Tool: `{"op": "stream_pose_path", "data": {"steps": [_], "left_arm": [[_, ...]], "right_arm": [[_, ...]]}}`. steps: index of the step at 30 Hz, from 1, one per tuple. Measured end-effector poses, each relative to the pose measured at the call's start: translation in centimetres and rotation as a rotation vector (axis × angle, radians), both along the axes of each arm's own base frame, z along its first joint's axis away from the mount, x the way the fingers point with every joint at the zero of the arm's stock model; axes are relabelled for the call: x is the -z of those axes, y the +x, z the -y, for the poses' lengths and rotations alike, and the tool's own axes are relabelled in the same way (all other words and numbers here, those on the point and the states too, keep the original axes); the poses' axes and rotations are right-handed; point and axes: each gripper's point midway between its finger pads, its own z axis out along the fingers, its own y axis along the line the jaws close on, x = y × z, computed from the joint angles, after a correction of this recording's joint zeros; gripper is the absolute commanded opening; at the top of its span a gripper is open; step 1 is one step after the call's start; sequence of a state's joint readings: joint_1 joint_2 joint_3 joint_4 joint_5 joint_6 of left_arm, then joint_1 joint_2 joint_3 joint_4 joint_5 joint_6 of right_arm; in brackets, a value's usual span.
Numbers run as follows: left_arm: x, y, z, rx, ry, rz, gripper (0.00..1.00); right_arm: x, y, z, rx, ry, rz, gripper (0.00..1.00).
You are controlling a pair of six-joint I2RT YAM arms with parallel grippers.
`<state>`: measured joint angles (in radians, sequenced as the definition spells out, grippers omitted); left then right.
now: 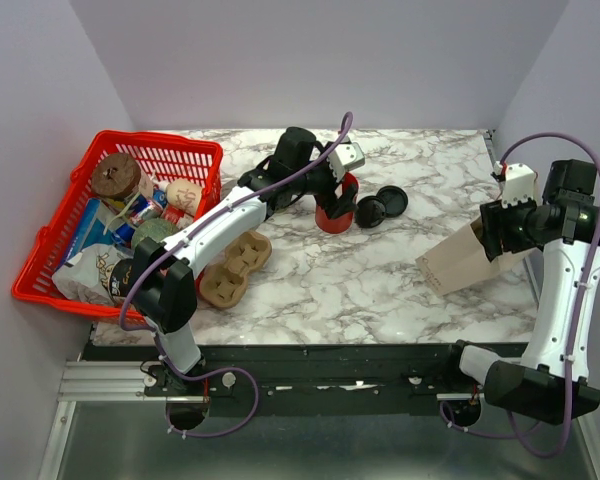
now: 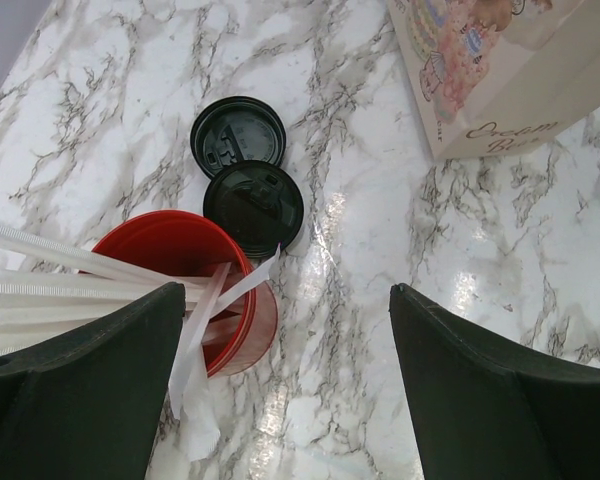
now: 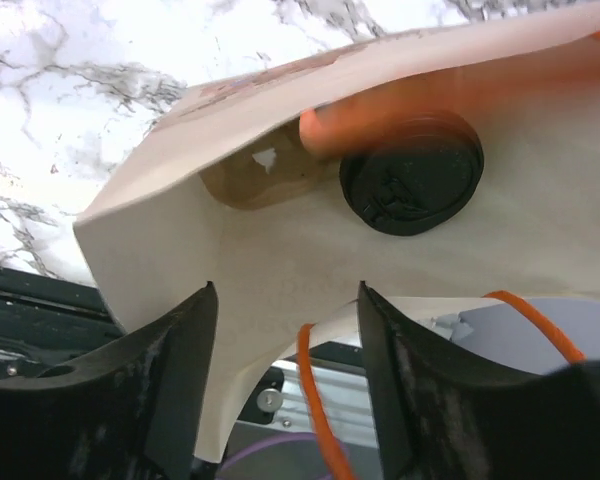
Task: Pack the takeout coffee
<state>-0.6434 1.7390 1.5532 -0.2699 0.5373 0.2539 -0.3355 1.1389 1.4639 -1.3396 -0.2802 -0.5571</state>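
Note:
The takeout coffee sits inside the pale paper bag [image 3: 280, 265]; only its black lid [image 3: 410, 175] shows clearly, deep in the bag. My right gripper [image 3: 285, 300] hovers at the bag's mouth with its jaws apart. The bag's rim and an orange cord handle [image 3: 315, 390] lie between the jaws, not pinched. From above, the bag [image 1: 458, 265] leans at the table's right edge under my right gripper [image 1: 492, 232]. My left gripper [image 2: 288, 295] is open over bare marble, beside the red cup of straws [image 2: 195, 255], holding nothing. In the top view my left gripper [image 1: 342, 178] hangs over that red cup [image 1: 332, 216].
Two loose black lids [image 1: 381, 205] lie right of the red cup, also seen from the left wrist [image 2: 245, 165]. Brown pulp cup carriers [image 1: 235, 268] lie near the left arm. A red basket [image 1: 202, 150] full of goods fills the left side.

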Motion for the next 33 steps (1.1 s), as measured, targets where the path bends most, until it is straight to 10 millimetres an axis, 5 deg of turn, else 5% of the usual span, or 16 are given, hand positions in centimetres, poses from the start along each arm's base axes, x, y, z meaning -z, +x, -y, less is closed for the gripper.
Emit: {"op": "stream_pose_path", "data": {"steps": [5,12,16,17,29,33], "left_arm": [[0.1,-0.1,0.1,0.006,-0.003,0.000,0.90],[0.5,-0.2,0.2,0.018,-0.010,-0.003,0.90],[0.4,-0.2,0.3,0.018,-0.018,0.002,0.90],[0.3,-0.1,0.4,0.018,-0.020,0.006,0.90],[-0.4,0.1,0.7,0.023,-0.046,0.030,0.90],[-0.7,0.0,1.0,0.035,-0.063,0.027,0.90]], "right_arm": [[-0.3,-0.2,0.2,0.014,-0.012,0.009,0.65],[-3.7,-0.1,0.3,0.019,-0.050,0.119,0.61],[-4.0,-0.7,0.3,0.032,-0.066,0.135,0.27],[-4.0,-0.9,0.3,0.036,-0.067,0.135,0.25],[-2.1,-2.5,0.9,0.087,-0.097,0.084,0.19],[-2.4,-2.8,0.8,0.091,-0.101,0.102,0.25]]}}
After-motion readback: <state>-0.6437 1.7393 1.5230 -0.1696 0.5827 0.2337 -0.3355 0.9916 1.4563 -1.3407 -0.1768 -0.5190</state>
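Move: Just behind and slightly under the open right fingers, some 2 cm back, 1 cm down and with no sideways offset, is the near rim of the leaning paper bag, at its orange handle. Inside the bag the lidded coffee cup lies about 6 cm ahead, 6 cm right and 13 cm below the hand; the cup tray is roughly 6 cm ahead, 1 cm right and 16 cm below. From the left hand the rim is about 29 cm right and 14 cm back, roughly level. Rising about 4 cm above the bag's near rim, the right hand then draws back some 3 cm towards the robot while sinking roughly 2 cm. Its fingers close from about two-thirds open to nearly shut as the drop begins, ending with the near rim pinched at the foot of the orange handle. ##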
